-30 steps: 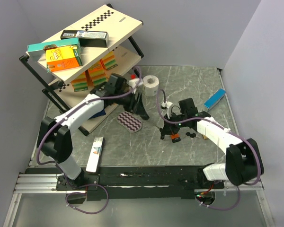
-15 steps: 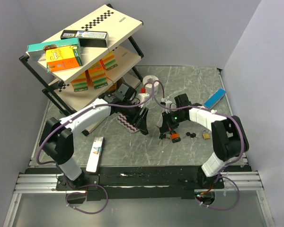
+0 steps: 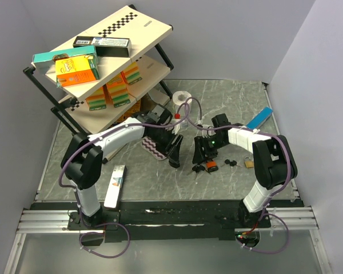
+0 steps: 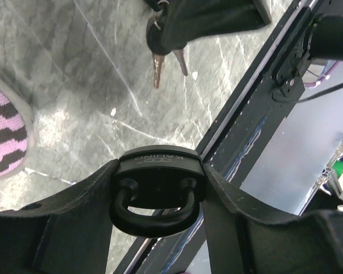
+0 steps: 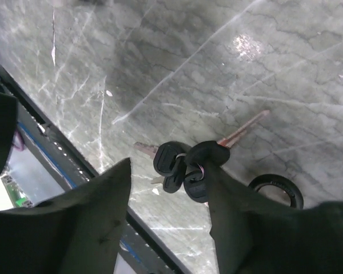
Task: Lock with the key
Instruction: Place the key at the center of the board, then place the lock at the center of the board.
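My left gripper (image 4: 160, 172) is shut on a black padlock (image 4: 158, 161), held above the table with its shackle towards the camera. In the top view the left gripper (image 3: 174, 153) hangs just left of the right gripper (image 3: 200, 158). A bunch of black-headed keys (image 5: 172, 166) lies on the marble table, touching the tip of my right gripper's right finger (image 5: 234, 194). My right gripper (image 5: 168, 162) is open, its fingers on either side of the keys. The keys also show in the left wrist view (image 4: 159, 54) and in the top view (image 3: 198, 168).
An orange and black padlock (image 3: 211, 165), a second key set (image 3: 231, 163) and a brass padlock (image 3: 249, 163) lie right of the keys. A striped pouch (image 3: 156, 146), white roll (image 3: 183, 101), blue box (image 3: 259, 120), white box (image 3: 115, 185) and loaded shelf rack (image 3: 103, 68) are around.
My left arm has swung right and nearer with the padlock, ending beside the right gripper. My right gripper has shifted left and down over the key bunch.
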Robot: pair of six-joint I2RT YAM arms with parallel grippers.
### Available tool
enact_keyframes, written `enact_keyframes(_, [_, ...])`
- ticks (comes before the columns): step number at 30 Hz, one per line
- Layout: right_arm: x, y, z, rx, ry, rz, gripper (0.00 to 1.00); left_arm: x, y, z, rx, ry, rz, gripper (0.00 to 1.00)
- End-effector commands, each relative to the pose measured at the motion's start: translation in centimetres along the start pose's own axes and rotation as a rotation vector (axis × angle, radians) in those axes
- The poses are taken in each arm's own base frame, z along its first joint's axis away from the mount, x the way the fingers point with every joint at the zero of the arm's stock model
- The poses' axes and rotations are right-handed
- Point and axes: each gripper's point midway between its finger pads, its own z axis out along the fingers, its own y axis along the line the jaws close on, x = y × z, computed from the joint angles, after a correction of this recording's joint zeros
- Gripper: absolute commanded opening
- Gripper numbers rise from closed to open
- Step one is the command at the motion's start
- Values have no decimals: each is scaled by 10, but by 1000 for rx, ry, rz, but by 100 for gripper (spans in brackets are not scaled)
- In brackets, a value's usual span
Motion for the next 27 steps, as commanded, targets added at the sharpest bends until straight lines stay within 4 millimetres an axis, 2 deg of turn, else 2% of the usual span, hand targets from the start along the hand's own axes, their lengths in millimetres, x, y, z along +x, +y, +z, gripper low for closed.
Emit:
enact_keyframes(1, [-32, 14, -18, -27, -91, -29, 67, -4, -18, 6, 45, 18, -40, 1])
enact_keyframes(3, [-41, 13, -26, -23, -128, -26, 72, 0, -17, 12, 41, 32, -70, 1])
enact_keyframes(5, [-51, 16, -35, -21, -166, 11, 96, 3, -17, 18, 37, 47, -91, 1])
enact_keyframes(6, [-56, 12, -40, -15, -191, 22, 99, 3, -16, 21, 29, 52, -96, 1])
enact_keyframes(10, [-70, 13, -57, -1, -269, 60, 99, 8, -14, 32, 12, 72, -149, 1])
enact_keyframes(16, [-81, 8, -76, 39, -358, 86, 99, 23, -1, 45, -69, 109, -195, 1])
enact_keyframes(21, [-78, 2, -77, 41, -365, 116, 99, 29, 5, 53, -167, 121, -188, 4])
enact_keyframes(27, [-74, -4, -82, 53, -380, 132, 99, 39, 22, 67, -250, 154, -252, 6])
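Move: The left gripper holds the black padlock above a bare patch of board, about 10 cm below, 3 cm back and 1 cm to its right. From that gripper the bunch of black keys lies some 9 cm right and 2 cm ahead, the orange lock 14 cm right and 2 cm ahead, and the striped pad 8 cm left and 9 cm ahead. From the right gripper the black keys lie about 2 cm below and 1 cm back, the orange lock 5 cm to its right. Lower the left gripper about 7 cm, easing back towards you as well, down to the bare patch left of the black keys, keeping the padlock pinched and tipping the fingers more steeply down. Meanwhile spread the already parting right fingers fully and draw that hand up, forward and somewhat right, roughly 9 cm off the keys, turning it some 15 degrees clockwise. ##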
